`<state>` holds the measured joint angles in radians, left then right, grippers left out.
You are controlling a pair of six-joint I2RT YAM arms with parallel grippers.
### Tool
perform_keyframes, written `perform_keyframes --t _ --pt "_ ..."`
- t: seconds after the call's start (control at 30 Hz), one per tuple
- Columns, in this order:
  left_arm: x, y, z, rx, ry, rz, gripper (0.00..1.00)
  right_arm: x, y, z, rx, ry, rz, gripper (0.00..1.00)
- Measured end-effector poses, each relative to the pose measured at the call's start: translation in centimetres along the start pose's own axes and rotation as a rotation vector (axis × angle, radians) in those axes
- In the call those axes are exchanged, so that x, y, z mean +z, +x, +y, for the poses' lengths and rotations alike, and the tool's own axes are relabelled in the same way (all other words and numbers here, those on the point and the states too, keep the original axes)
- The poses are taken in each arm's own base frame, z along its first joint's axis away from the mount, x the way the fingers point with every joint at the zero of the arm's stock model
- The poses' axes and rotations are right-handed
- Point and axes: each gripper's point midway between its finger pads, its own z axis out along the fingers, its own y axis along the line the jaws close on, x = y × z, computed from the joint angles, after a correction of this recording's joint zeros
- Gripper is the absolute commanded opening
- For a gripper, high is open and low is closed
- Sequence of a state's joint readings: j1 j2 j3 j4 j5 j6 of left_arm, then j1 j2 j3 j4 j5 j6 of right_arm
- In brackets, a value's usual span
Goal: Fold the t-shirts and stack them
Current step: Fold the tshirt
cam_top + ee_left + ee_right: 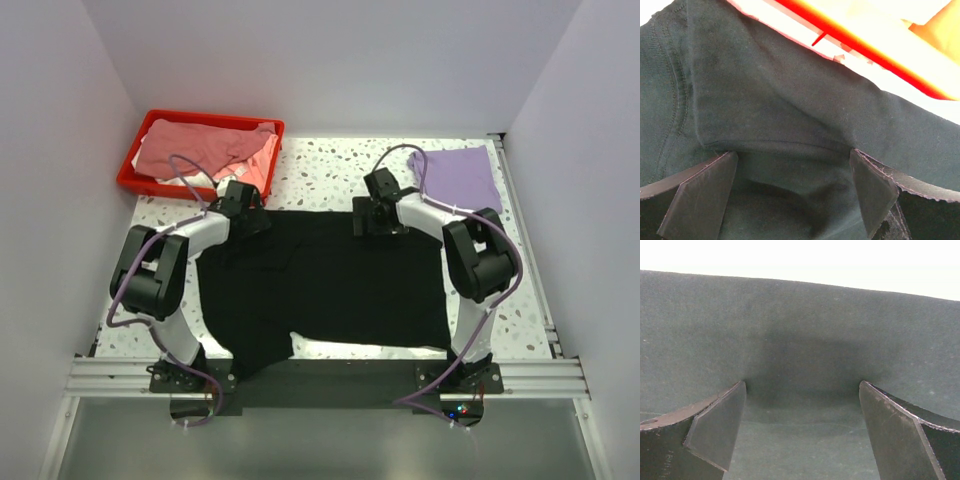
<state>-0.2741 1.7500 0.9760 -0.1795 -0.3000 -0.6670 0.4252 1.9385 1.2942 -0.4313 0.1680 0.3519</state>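
A black t-shirt (pixel 320 285) lies spread flat in the middle of the table. My left gripper (pixel 248 212) is down near its back left corner and my right gripper (pixel 372 220) at its back edge, toward the right. In the left wrist view the left gripper (pixel 792 170) is open, its fingers (pixel 705 195) resting on the black cloth (pixel 780 100) with a fold of it between them. The right gripper (pixel 802 395) is also open, and flat black cloth (pixel 800 330) fills the space between its fingers (pixel 890 430). A folded light purple t-shirt (pixel 458 175) lies at the back right.
A red plastic bin (pixel 135 165) stands at the back left, holding crumpled pink and white shirts (pixel 205 148). Its rim (pixel 865 42) passes just beyond the left gripper. White walls close in the speckled table (pixel 320 165) on three sides.
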Motion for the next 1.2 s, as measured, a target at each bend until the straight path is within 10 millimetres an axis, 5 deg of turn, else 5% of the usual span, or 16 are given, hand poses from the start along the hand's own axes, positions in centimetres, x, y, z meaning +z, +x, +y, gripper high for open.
perform_keyframes --t 0.23,0.33,0.47,0.6,0.83,1.0,1.2 --pt "-1.2 0.3 0.9 0.003 -0.025 0.029 1.0 -1.0 -0.5 -0.8 -0.027 0.019 -0.009 0.99" --pt "-4.0 0.2 1.1 -0.003 -0.016 0.016 1.0 -3.7 -1.9 -1.0 -0.02 0.009 -0.071 0.99" --pt "-9.6 0.8 -1.1 0.002 0.088 -0.043 1.0 -9.8 -4.2 -1.7 0.019 -0.016 -0.224 0.99" --pt "-13.9 5.9 -1.9 0.038 0.18 0.006 1.0 -13.7 -3.9 -2.7 0.05 -0.034 -0.303 0.99" --pt "-18.6 17.5 1.0 0.125 0.203 0.241 1.0 -13.1 0.5 -4.3 0.047 0.005 -0.226 0.99" --pt "-22.0 22.4 1.7 0.17 0.211 0.353 1.0 -13.0 1.3 -4.7 0.045 0.018 -0.209 0.99" --pt "-23.2 25.7 3.8 0.183 0.108 0.422 1.0 -13.0 1.2 -4.7 0.046 0.015 -0.215 0.99"
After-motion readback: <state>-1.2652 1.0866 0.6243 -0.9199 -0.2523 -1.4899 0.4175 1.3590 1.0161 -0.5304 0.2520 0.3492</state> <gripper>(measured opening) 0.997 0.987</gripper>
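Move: The near sleeve of the black t-shirt, hanging over the table's front edge, lies about 32 cm back and 7 cm right of the left hand, a couple of centimetres lower. The shirt's middle is some 14 cm back and 17 cm right of this hand, the red basket about 17 cm ahead and 11 cm left. From the right hand, the sleeve is roughly 32 cm back and 25 cm left. Both open hands lift off the t-shirt, left sweeping back some 33 cm towards the sleeve, right rising about 11. ##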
